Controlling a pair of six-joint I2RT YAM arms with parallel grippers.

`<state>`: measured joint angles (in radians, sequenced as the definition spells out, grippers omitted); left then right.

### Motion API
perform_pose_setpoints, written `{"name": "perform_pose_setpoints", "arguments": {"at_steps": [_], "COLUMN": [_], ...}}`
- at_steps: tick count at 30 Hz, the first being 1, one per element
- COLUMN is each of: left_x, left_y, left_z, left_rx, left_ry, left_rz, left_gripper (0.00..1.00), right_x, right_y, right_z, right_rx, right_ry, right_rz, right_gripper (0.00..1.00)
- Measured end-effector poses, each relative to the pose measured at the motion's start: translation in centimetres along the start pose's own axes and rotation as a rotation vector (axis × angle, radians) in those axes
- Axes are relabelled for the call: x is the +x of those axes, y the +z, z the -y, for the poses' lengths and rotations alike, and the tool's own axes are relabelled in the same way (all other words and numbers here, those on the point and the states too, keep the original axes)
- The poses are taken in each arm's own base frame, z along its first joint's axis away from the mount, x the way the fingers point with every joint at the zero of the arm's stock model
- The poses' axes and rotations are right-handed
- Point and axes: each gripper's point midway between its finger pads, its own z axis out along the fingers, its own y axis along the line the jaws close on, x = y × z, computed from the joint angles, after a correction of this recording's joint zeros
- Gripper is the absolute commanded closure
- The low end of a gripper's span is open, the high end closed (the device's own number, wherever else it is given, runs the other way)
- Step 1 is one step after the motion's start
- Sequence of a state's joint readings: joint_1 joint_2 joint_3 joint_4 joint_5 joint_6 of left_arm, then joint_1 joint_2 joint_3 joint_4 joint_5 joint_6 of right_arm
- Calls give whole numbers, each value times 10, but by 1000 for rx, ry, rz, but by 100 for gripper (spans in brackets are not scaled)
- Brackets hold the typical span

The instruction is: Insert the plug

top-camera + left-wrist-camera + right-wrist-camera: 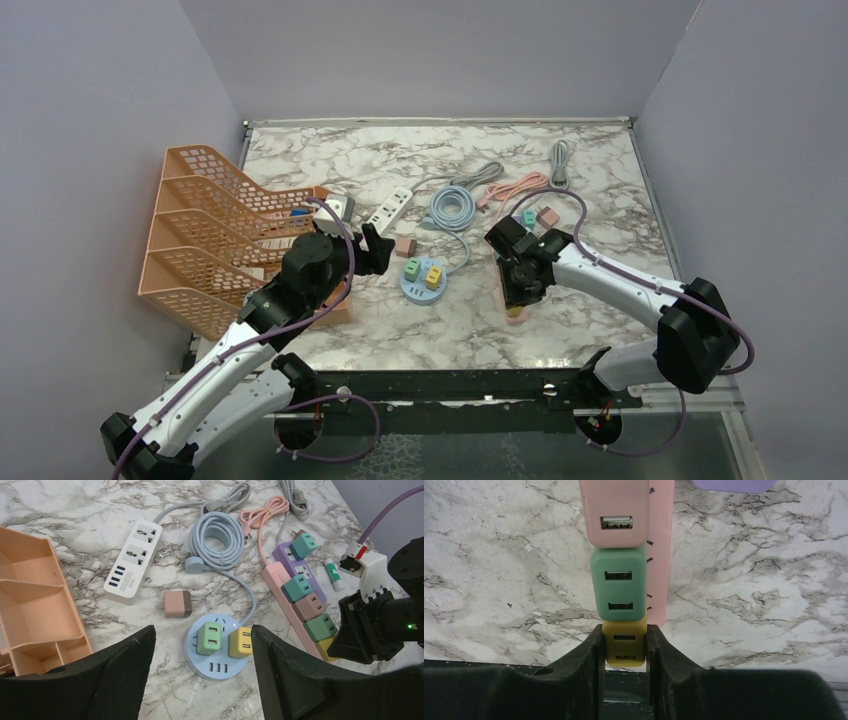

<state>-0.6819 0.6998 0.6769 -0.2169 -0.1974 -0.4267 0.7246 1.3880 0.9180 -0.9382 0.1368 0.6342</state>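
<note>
My right gripper (pixel 625 647) is shut on a yellow plug (pixel 625 644) at the near end of the pink power strip (pixel 660 555). The plug sits in line with a green plug (pixel 619 590) and a pink plug (pixel 614 515) on that strip. From above, the right gripper (pixel 520 285) points down over the strip's near end (pixel 516 316). My left gripper (pixel 202 630) hangs open to the left of a round blue socket hub (pixel 215 666), which carries a green plug (pixel 209 637) and a yellow plug (pixel 240 642). Nothing is between the left fingers (pixel 125 675).
A loose pink plug (pixel 176 604) lies beyond the hub. Farther back are a white power strip (pixel 134 560), a coiled blue cable (pixel 217 540) and a purple strip (pixel 300 570). An orange file rack (pixel 220 230) stands at the left. A small white-and-green tube (pixel 334 575) lies right of the strips.
</note>
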Motion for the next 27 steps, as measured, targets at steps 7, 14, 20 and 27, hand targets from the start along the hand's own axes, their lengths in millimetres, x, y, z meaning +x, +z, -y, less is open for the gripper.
{"name": "perform_pose_setpoints", "arguments": {"at_steps": [7, 14, 20, 27], "left_x": [0, 0, 1, 8], "left_y": [0, 0, 1, 6], "left_z": [0, 0, -1, -3], "left_rx": [-1, -2, -4, -13], "left_ry": [0, 2, 12, 24], "left_rz": [1, 0, -4, -29], "left_gripper": [28, 28, 27, 25], "right_x": [1, 5, 5, -21], "right_y": [2, 6, 7, -3], "right_z": [2, 4, 3, -4], "right_rx": [23, 37, 33, 36], "right_ry": [1, 6, 14, 92], "right_rz": [-15, -30, -22, 85], "right_gripper": [98, 99, 81, 33]}}
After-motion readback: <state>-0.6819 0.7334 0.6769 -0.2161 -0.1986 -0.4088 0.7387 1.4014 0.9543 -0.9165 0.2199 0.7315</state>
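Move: The yellow plug is already between my right fingers, its goal, the nearest socket of the pink power strip, roughly 2 cm straight below. The green plug in that strip sits about 4 cm ahead and 1 cm left of my right hand; the purple strip lies some 14 cm ahead and 1 cm right, the round blue strip about 5 cm ahead and 20 cm left. From my left hand the yellow plug is about 9 cm back, 28 cm right and 18 cm down. Still pinching the yellow plug, my right hand bears down on the near end of the pink strip, sinking just under 1 cm to seat it. Then I open the fingers clear of the plug and swing the hand forward about 2 cm and up about 1.5 cm, out over the green plug's side of the strip. ##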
